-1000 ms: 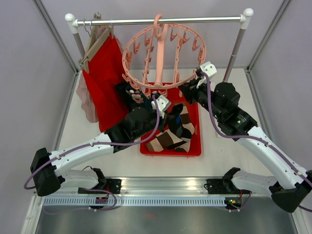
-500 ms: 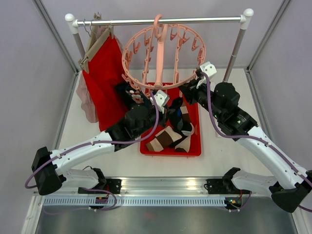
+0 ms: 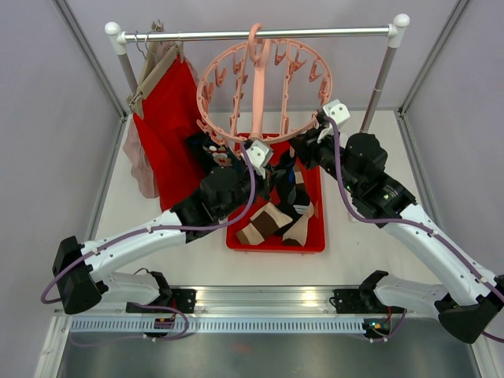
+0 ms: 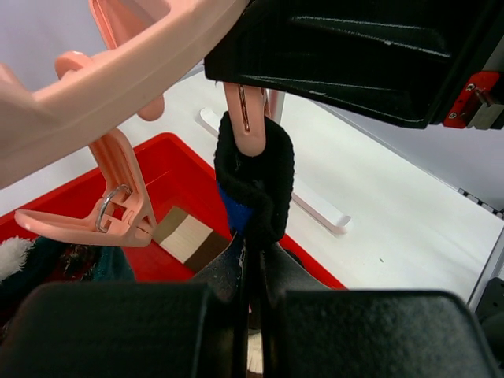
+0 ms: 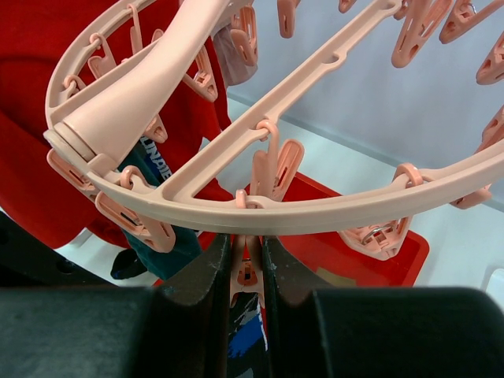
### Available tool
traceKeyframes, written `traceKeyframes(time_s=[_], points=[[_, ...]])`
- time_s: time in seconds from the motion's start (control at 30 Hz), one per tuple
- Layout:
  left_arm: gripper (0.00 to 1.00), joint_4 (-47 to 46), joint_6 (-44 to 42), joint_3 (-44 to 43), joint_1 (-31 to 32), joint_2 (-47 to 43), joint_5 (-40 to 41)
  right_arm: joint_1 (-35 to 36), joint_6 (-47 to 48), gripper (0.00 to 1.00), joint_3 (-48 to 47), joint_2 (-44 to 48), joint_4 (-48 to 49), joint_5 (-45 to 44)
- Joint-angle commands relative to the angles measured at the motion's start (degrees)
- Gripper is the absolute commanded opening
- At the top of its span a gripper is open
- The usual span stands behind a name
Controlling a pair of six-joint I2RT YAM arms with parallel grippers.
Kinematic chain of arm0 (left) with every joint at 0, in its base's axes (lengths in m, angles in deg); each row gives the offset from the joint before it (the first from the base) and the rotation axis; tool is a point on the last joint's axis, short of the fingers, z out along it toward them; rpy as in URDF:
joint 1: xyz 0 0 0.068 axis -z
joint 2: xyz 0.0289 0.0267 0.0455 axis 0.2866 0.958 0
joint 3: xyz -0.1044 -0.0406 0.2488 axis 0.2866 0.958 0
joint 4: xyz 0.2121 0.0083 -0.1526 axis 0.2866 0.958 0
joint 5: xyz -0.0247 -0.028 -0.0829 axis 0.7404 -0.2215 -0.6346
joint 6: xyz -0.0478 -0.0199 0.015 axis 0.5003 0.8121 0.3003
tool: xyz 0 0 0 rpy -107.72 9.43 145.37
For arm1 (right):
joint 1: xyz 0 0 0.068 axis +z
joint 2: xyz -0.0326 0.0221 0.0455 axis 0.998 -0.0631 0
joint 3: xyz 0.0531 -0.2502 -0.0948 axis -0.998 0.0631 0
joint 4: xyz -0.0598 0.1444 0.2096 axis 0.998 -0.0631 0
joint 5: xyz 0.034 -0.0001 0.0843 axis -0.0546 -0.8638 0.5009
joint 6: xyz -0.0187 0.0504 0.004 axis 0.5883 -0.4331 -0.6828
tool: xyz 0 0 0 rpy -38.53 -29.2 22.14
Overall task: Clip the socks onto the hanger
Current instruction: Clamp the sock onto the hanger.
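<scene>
The pale-pink ring hanger [image 3: 264, 87] hangs by its hook from the rail. My left gripper [image 3: 276, 169] [image 4: 253, 264] is shut on a black sock [image 4: 256, 177] with a blue patch and holds it up under the ring's near edge. The sock's cuff wraps the lower tips of a clip peg [image 4: 246, 118]. My right gripper [image 3: 303, 150] [image 5: 246, 252] is shut on that peg [image 5: 248, 272], one finger on each side, with the sock [image 5: 246, 342] hanging below. A dark teal sock [image 3: 216, 153] [image 5: 169, 236] hangs from the ring. Brown-and-beige striped socks [image 3: 264, 224] lie in the tray.
A red tray [image 3: 315, 236] sits under the hanger between my arms. A large red cloth [image 3: 169, 134] and a pink garment [image 3: 140, 161] hang on wooden hangers at the left of the rail [image 3: 315, 33]. Rail posts stand at the back left and right.
My left gripper has lifted the black sock up and away from the tray, toward the ring's near edge. The right gripper has stayed on the peg.
</scene>
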Motion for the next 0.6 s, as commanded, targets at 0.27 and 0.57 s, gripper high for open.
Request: traceKeyframes(time_s=[0.27, 0.57], points=[[0.02, -4.73, 2.06, -3.46, -0.12, 0.36, 0.24, -0.14, -1.37, 0.15, -1.26, 1.06, 1.15, 0.1], [0.02, 2.27, 3.03, -5.3, -0.12, -2.71, 6.73, -0.14, -3.48, 0.62, -0.82, 3.43, 0.19, 2.21]])
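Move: The clip to be shut on the black sock hangs between the right fingertips, its middle about 2 cm below the right hand point. From the left hand, which holds the sock's cuff at its jaws, the clip is some 4 cm ahead, 4 cm right and 4 cm up. From the right hand, an empty clip hangs about 5 cm ahead and 3 cm left, level with the clip, and another about 5 cm ahead and 5 cm right, also level. Keep the left fingers shut on the black sock and its cuff up at the clip's jaws, holding nearly still and then easing up about 1 cm. With the right hand, wait and then spread the fingers off the pinched clip, letting its spring close, and start backing away barely 1 cm back and slightly up. ##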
